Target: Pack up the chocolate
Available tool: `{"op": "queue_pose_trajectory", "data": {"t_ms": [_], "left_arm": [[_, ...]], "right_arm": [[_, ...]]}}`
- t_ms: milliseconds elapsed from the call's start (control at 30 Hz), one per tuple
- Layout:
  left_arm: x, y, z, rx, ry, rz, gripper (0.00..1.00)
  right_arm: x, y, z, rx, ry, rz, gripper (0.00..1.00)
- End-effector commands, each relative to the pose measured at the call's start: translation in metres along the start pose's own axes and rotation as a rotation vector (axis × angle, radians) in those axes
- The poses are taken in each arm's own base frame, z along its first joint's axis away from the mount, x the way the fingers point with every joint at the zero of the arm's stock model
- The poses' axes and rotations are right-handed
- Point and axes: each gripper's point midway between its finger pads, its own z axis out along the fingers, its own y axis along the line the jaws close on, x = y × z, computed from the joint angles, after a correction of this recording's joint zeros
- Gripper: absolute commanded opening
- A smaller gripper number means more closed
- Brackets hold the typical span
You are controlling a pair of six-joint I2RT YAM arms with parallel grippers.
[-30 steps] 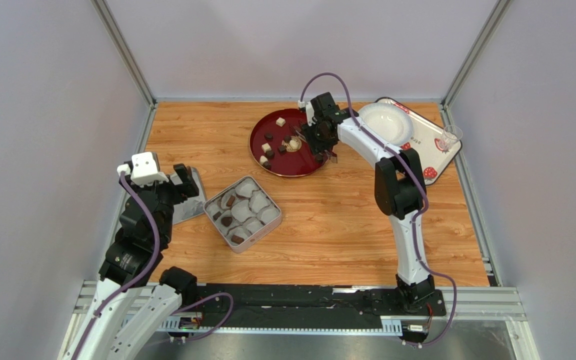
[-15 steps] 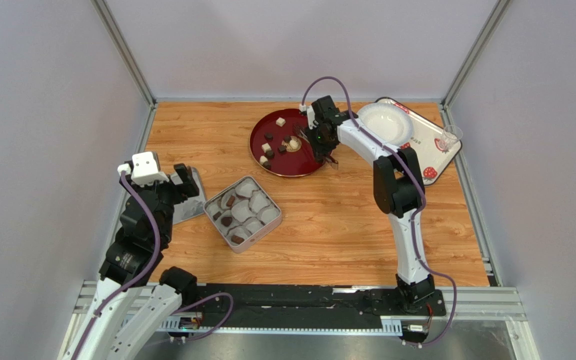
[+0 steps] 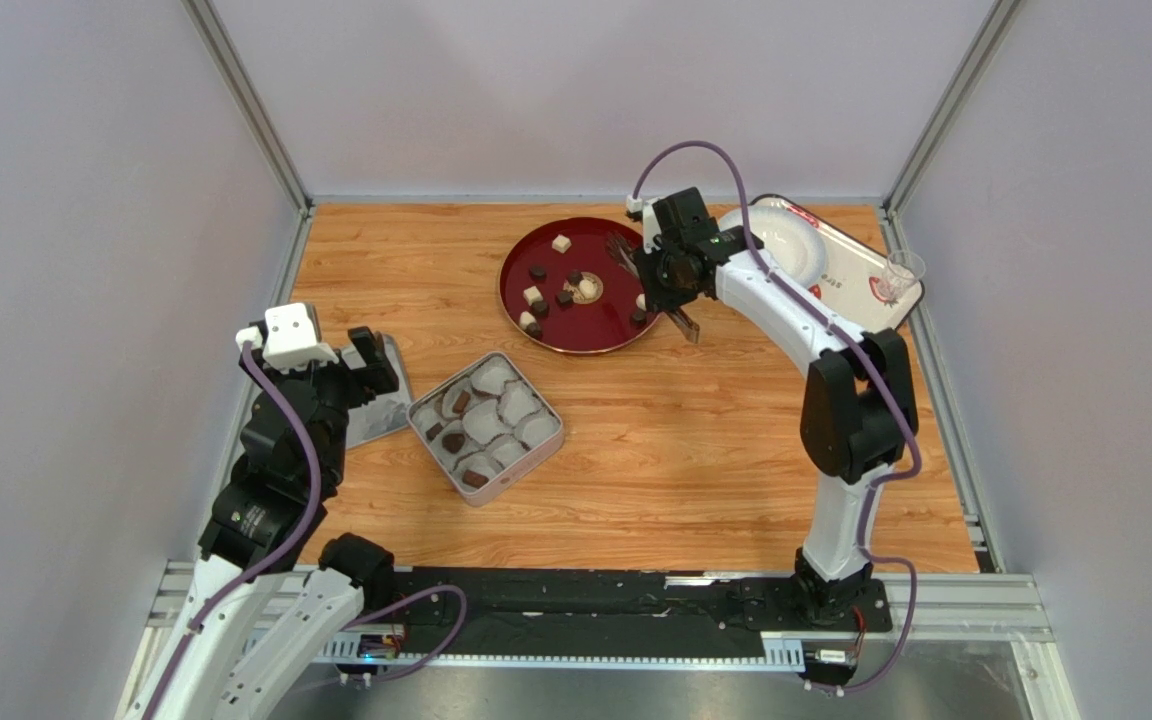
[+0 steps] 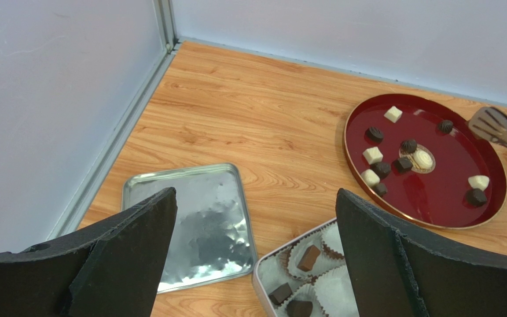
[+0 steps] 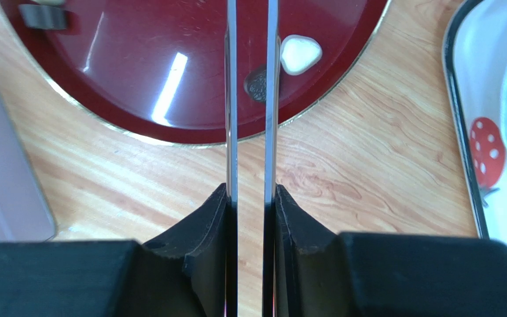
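Chocolate lies as small dark and cream-white pieces on the red plate. A few more pieces sit in paper cups in the open tin. My right gripper hovers at the plate's right rim, shut on the metal tongs. The tong blades stand close together, their head over the plate with nothing seen in it. Below the blades lie a dark piece and a white piece. My left gripper is open and empty, above the tin and its lid.
A patterned tray with a white dish and a clear cup stands at the back right, close to my right arm. The tin lid lies flat left of the tin. Walls close in three sides.
My right arm has risen a little near the plate's right rim, and the tongs have been squeezed narrower. The left arm has not moved.
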Motion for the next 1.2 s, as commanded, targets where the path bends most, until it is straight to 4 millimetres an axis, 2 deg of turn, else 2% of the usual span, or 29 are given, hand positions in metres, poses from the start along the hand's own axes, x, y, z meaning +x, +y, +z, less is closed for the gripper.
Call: {"op": "queue_pose_trajectory", "data": {"t_ms": [0,67,100,133,167,233,267,333,367,433,567,867,1033,1167], "left_arm": [[-0.004,-0.001,0.003,-0.003,-0.019,0.001,0.98],[-0.004,-0.001,0.003,-0.005,-0.016,0.002,0.98],[-0.003,0.000,0.004,-0.006,-0.015,0.003,0.98],[-0.003,-0.001,0.004,-0.005,-0.014,0.004,0.98],[-0.003,-0.002,0.004,-0.002,-0.015,0.003,0.98],[-0.003,-0.001,0.005,-0.005,-0.011,0.006,0.98],[-0.003,-0.001,0.005,-0.007,-0.012,0.004,0.98],[-0.003,-0.001,0.005,-0.010,-0.011,0.007,0.98],[-0.003,-0.001,0.005,-0.010,-0.011,0.008,0.98],[-0.002,0.000,0.006,-0.017,-0.008,0.009,0.98],[-0.002,0.000,0.007,-0.019,-0.006,0.014,0.98],[0.000,0.001,0.007,-0.024,-0.003,0.016,0.98],[-0.001,0.001,0.007,-0.024,-0.004,0.015,0.98],[-0.001,0.001,0.006,-0.022,-0.005,0.013,0.98]], "right_arm": [[-0.023,0.021,-0.045,-0.016,-0.137,-0.015,0.19],[-0.020,0.031,-0.054,-0.026,-0.147,-0.007,0.19],[-0.013,0.041,-0.056,-0.039,-0.135,-0.023,0.19],[-0.014,0.047,-0.065,-0.046,-0.153,-0.033,0.19],[-0.012,0.059,-0.069,-0.064,-0.158,-0.053,0.20],[-0.006,0.072,-0.077,-0.084,-0.162,-0.075,0.20],[-0.001,0.086,-0.079,-0.105,-0.157,-0.100,0.20],[0.007,0.095,-0.083,-0.095,-0.161,-0.120,0.20],[0.012,0.110,-0.085,-0.117,-0.159,-0.147,0.20],[0.021,0.123,-0.086,-0.129,-0.154,-0.172,0.20],[0.044,0.166,-0.094,-0.197,-0.145,-0.247,0.21],[0.096,0.225,-0.092,-0.313,-0.080,-0.332,0.21],[0.114,0.241,-0.077,-0.324,-0.037,-0.364,0.22],[0.121,0.250,-0.068,-0.331,-0.024,-0.377,0.24]]}}
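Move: The chocolate box, where the tongs in the right hand are headed, has its middle about 26 cm to that hand's left, 15 cm back and 13 cm lower. The red plate's middle lies some 13 cm ahead and 12 cm left of the hand, the metal tray about 8 cm back and 46 cm left. From the idle left hand the box is roughly 6 cm ahead, 13 cm right and 32 cm below. Still gripping the tongs, the right hand arcs about 23 cm back and 14 cm left, bringing them over the box. ##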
